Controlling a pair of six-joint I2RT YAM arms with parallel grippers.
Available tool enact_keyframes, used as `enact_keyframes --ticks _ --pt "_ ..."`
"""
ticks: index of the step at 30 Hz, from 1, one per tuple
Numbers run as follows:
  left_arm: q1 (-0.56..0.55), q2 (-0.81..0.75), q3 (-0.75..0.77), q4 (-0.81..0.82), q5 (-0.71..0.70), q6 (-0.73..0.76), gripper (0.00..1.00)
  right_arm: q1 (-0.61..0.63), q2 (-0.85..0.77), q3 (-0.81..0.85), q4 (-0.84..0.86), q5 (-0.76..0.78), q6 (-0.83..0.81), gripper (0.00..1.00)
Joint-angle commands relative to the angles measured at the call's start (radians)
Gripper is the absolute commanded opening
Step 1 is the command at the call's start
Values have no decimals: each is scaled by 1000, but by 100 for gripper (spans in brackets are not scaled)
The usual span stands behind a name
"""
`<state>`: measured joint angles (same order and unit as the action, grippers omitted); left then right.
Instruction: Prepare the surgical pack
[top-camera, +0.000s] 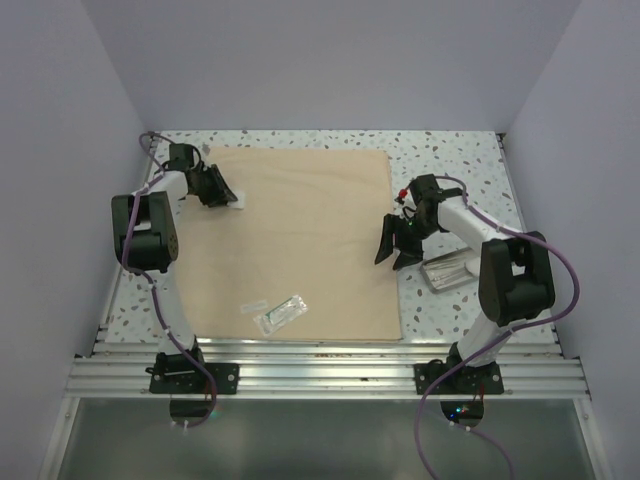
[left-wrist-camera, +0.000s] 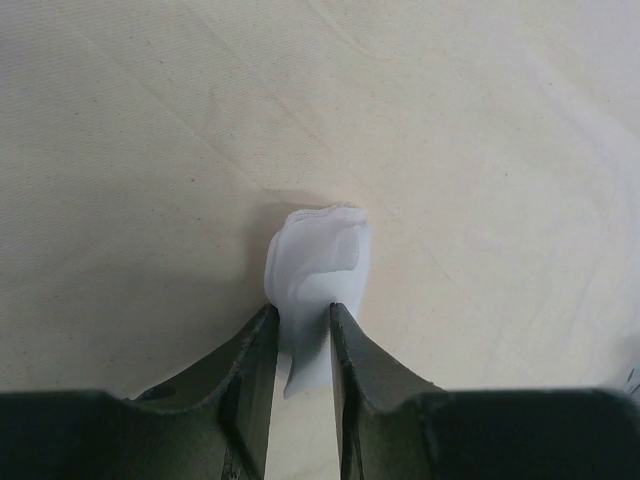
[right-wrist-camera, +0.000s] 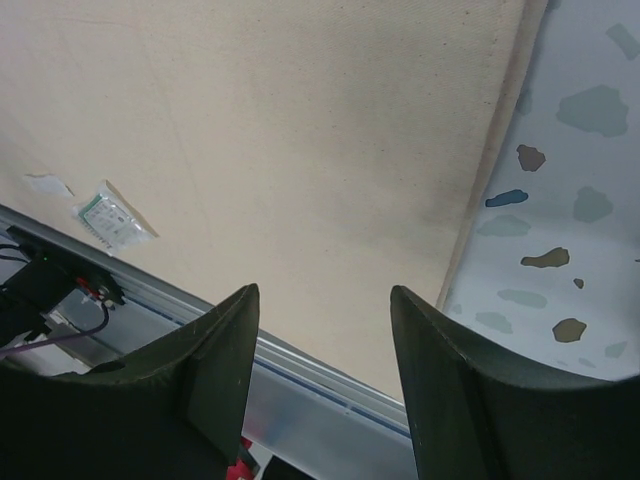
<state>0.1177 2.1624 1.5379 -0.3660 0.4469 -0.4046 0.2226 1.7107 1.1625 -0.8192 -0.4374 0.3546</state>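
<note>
The surgical pack (top-camera: 300, 240) is a big tan cloth sheet spread flat on the table; it also fills the left wrist view (left-wrist-camera: 450, 150) and most of the right wrist view (right-wrist-camera: 280, 130). My left gripper (top-camera: 232, 198) is at the sheet's far left edge. Its jaws (left-wrist-camera: 302, 315) are closing on a small folded white gauze piece (left-wrist-camera: 318, 260) that rests on the cloth. My right gripper (top-camera: 395, 255) hangs open over the sheet's right edge, with nothing between its fingers (right-wrist-camera: 325, 300).
A small shiny metal tray (top-camera: 450, 270) lies on the speckled tabletop right of the sheet, beside the right arm. A clear plastic pouch (top-camera: 282, 313) and a small white slip (top-camera: 252, 303) lie on the cloth near its front edge. Metal rails run along the near edge.
</note>
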Motion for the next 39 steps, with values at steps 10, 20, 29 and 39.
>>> enact_keyframes --ticks 10,20,29,39 --pt "3 16 39 -34 6 -16 9 15 13 63 -15 2 -5 59" --pt "-10 -125 -64 27 157 -77 0 38 17 181 6 -90 -2 65" --pt "-186 -393 -321 271 372 -197 0 118 -23 151 403 -435 236 78" --pt "-297 -642 -519 570 484 -428 0 208 -85 -9 1018 -491 627 95"
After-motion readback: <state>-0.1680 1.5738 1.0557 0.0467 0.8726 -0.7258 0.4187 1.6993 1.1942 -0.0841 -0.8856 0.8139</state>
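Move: The last gauze lies right at the left gripper's half-open fingers, its middle about 2 cm right of the hand point, 1 cm ahead and 1 cm lower. From the right gripper that gauze is some 41 cm to the left, 18 cm ahead and 5 cm lower. Also from the right gripper, the metal tray sits about 16 cm to the right, level with it, and the wrapped packet about 27 cm left and 13 cm back, both roughly 5 cm lower. Shut the left gripper on the gauze's near part while staying low at the cloth, then lift it about 18 cm, carrying it as far right and 13 cm back, the fingers swinging up to point rightward. Meanwhile bring the right gripper some 16 cm left and 13 cm up to meet it, rolling about 40 degrees to face the gauze and opening wide. ##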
